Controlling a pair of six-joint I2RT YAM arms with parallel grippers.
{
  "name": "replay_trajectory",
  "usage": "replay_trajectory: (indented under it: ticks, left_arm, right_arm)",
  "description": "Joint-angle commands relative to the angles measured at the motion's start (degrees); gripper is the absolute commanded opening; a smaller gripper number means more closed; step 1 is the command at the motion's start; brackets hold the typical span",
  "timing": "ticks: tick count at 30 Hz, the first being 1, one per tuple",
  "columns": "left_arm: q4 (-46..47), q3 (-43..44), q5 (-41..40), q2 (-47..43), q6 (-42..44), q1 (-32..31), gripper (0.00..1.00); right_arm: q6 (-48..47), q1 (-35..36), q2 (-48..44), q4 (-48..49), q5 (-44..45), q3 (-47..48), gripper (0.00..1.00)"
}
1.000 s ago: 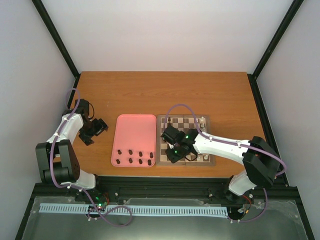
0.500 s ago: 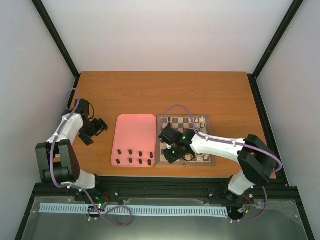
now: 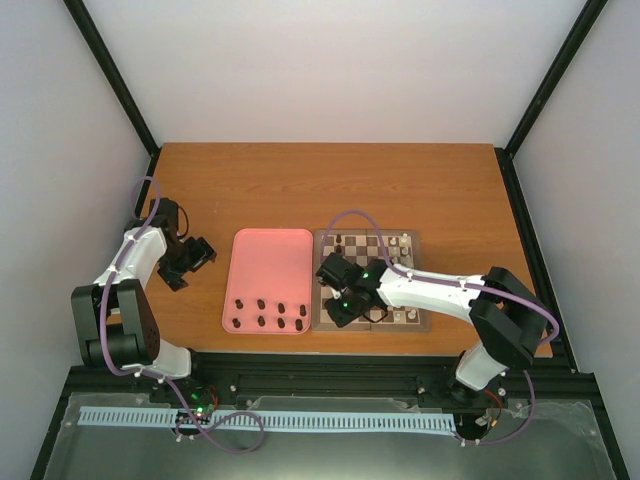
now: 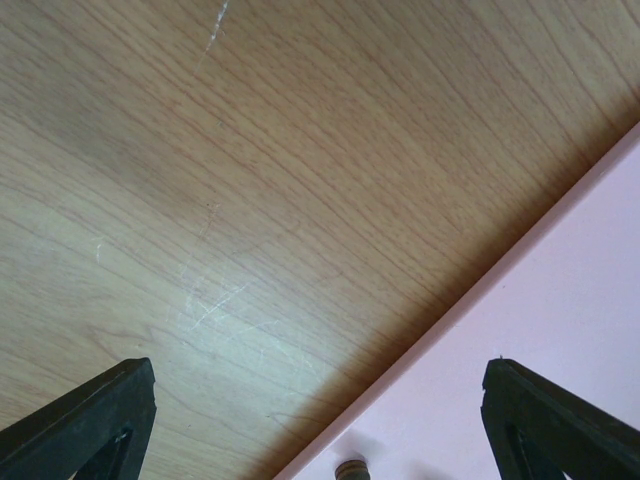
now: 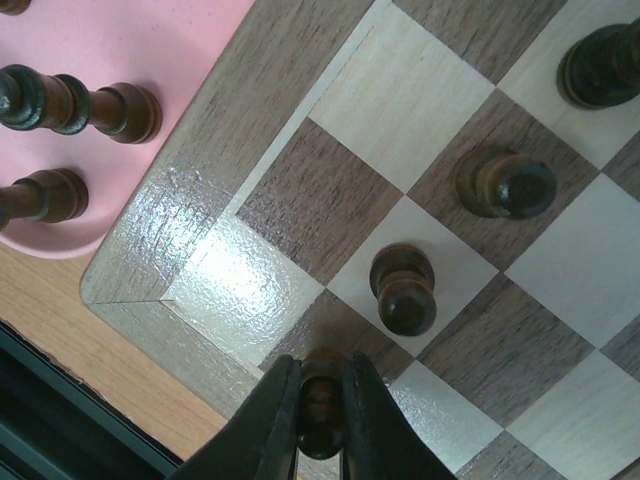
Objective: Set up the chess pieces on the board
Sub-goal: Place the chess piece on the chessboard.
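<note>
The board (image 3: 385,252) lies right of centre. My right gripper (image 3: 341,304) hangs over its near-left corner. In the right wrist view that gripper (image 5: 320,374) is shut on a dark chess piece (image 5: 322,410), held just above a dark square of the board (image 5: 310,200). Three dark pieces (image 5: 404,290) stand on squares beyond it. Several more dark pieces (image 3: 262,305) lie at the near end of the pink tray (image 3: 268,258). My left gripper (image 3: 197,256) is open and empty above bare table, left of the tray (image 4: 570,300).
Cream-white pieces (image 3: 404,240) stand along the board's right side. Two dark pieces (image 5: 80,105) lie on the tray (image 5: 140,40) close to the board's corner. One piece's top (image 4: 351,468) shows at the left wrist view's bottom edge. The table's front edge runs just in front of the board.
My right gripper has shifted a little to the left over the board's near-left corner, still holding the piece. The left arm has not moved.
</note>
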Motion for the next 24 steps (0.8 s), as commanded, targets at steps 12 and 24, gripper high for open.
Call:
replay_trajectory:
  ticks: [12,24]
  left_arm:
    - [0.49,1.25,0.06,0.22,0.94,0.32,1.0]
    - [0.48,1.53,0.46,0.14,0.87,0.34,1.0]
  right_arm:
    - [-1.32,0.44,-0.19,0.08,0.02,2.13,0.16]
    - [-1.4,0.44,-4.93,-11.56,2.03,12.02,0.34]
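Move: The right hand already has the last dark pawn pinched at its square, second from the left on the near row, its middle only 1 cm or so below the fingertips. The next dark pawn stands about 3 cm ahead of it, another some 5 cm ahead, both in the same line. The nearest dark piece in the pink tray is about 8 cm left, 2 cm ahead and 3 cm lower. From the left hand the held pawn lies roughly 34 cm right, 10 cm back and 5 cm down. Holding nearly still over the square at first, the right hand spreads its fingers from almost shut to about a third open and lets go of the pawn. It then lifts some 4 cm nearly straight up off it, gathering speed, with the fingers still widening and the wrist pointing down almost unchanged. ##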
